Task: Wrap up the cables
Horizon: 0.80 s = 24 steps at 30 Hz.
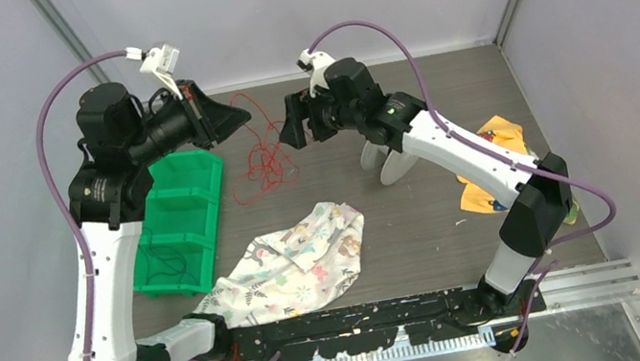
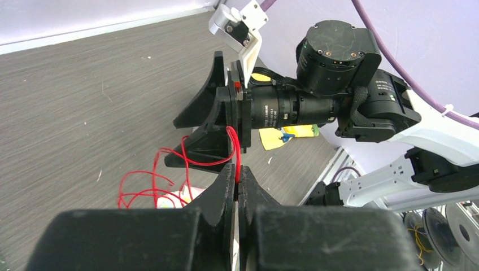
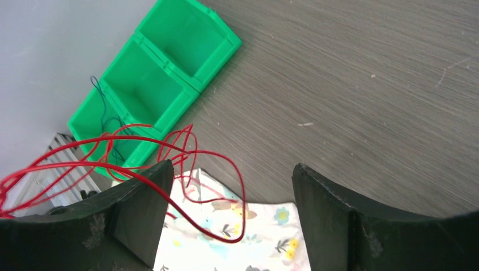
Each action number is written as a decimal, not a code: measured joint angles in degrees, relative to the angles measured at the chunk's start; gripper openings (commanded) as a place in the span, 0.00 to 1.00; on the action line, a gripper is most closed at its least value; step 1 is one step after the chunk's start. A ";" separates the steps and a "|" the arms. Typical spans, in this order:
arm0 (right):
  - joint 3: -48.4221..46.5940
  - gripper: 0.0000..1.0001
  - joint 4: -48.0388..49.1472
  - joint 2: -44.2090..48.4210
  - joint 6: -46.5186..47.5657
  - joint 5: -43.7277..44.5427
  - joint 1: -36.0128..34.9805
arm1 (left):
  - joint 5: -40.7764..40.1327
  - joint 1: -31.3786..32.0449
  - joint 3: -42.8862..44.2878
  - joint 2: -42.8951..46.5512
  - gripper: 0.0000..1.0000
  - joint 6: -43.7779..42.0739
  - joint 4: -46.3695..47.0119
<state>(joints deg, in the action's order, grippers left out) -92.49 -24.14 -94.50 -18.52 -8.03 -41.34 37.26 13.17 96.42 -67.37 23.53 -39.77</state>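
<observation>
The cable is a thin red wire (image 1: 265, 163), partly tangled, hanging above the dark table between the two arms. My left gripper (image 1: 241, 120) hangs above the table's far left and is shut on one strand of it. In the left wrist view that strand (image 2: 236, 161) rises out of the closed tips of the left gripper (image 2: 237, 172). It runs across to the right gripper (image 2: 172, 141), which faces it close by. My right gripper (image 1: 294, 133) stands open. In its wrist view, loops of red wire (image 3: 240, 186) drape over its left finger (image 3: 141, 197) and hang in the gap of the right gripper (image 3: 231, 166).
A green three-compartment bin (image 1: 199, 175) sits at the left, with a thin dark wire in its nearest compartment. A floral cloth (image 1: 295, 262) lies near the front. A yellow cloth (image 1: 495, 135) and two white discs (image 1: 388, 162) lie under the right arm. Walls close in both sides.
</observation>
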 measured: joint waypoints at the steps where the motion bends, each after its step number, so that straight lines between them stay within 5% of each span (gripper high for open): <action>1: 0.02 0.73 0.92 -0.15 -0.35 -0.11 -0.02 | 0.24 0.00 0.00 0.00 0.01 0.02 0.00; 3: 0.02 0.60 2.95 -0.55 -1.31 -0.44 -0.07 | 0.59 0.00 0.02 0.02 0.00 0.02 0.00; 7: 0.22 0.10 7.58 -1.42 -3.52 -1.14 -0.09 | 0.96 0.00 0.00 0.02 0.00 -0.02 -0.31; 8: 0.39 0.04 8.44 -1.51 -4.09 -1.20 -0.09 | 0.94 0.00 0.02 0.02 0.00 -0.11 -0.52; 16: 3.30 0.01 10.84 -1.40 -5.60 1.60 -0.13 | -5.40 0.00 1.18 0.24 0.01 -2.69 -5.09; 24: 12.31 0.00 8.52 4.96 -6.69 6.16 4.87 | -34.99 -1.86 12.37 -1.36 0.01 -6.54 -16.92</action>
<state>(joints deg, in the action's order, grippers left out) -80.18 -15.62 -89.54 -25.21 -1.87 -36.47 2.26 11.31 108.79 -68.73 16.99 -56.69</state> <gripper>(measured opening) 0.027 0.017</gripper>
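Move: The near loop of the red cable, hanging from my left hand's shut fingers, lies about 1 cm ahead, 2 cm left and 1 cm above my open right hand. The rest of the tangle hangs some 7 cm to the right hand's left, 2 cm back and 3 cm lower. The white spool is about 22 cm right, 3 cm ahead and 20 cm below that hand. From my left hand, the loop lies roughly 8 cm ahead, 4 cm right and 16 cm down. My right hand eases a few centimetres left, up and forward into the loop and shuts its fingers on the red strand. Then I pull the hands apart: the right goes back about 7 cm to the right and 4 cm down, towards the spool, while the left, keeping its pinch, sweeps some 10 cm left and slightly forward, swinging about 35 degrees counter-clockwise. ##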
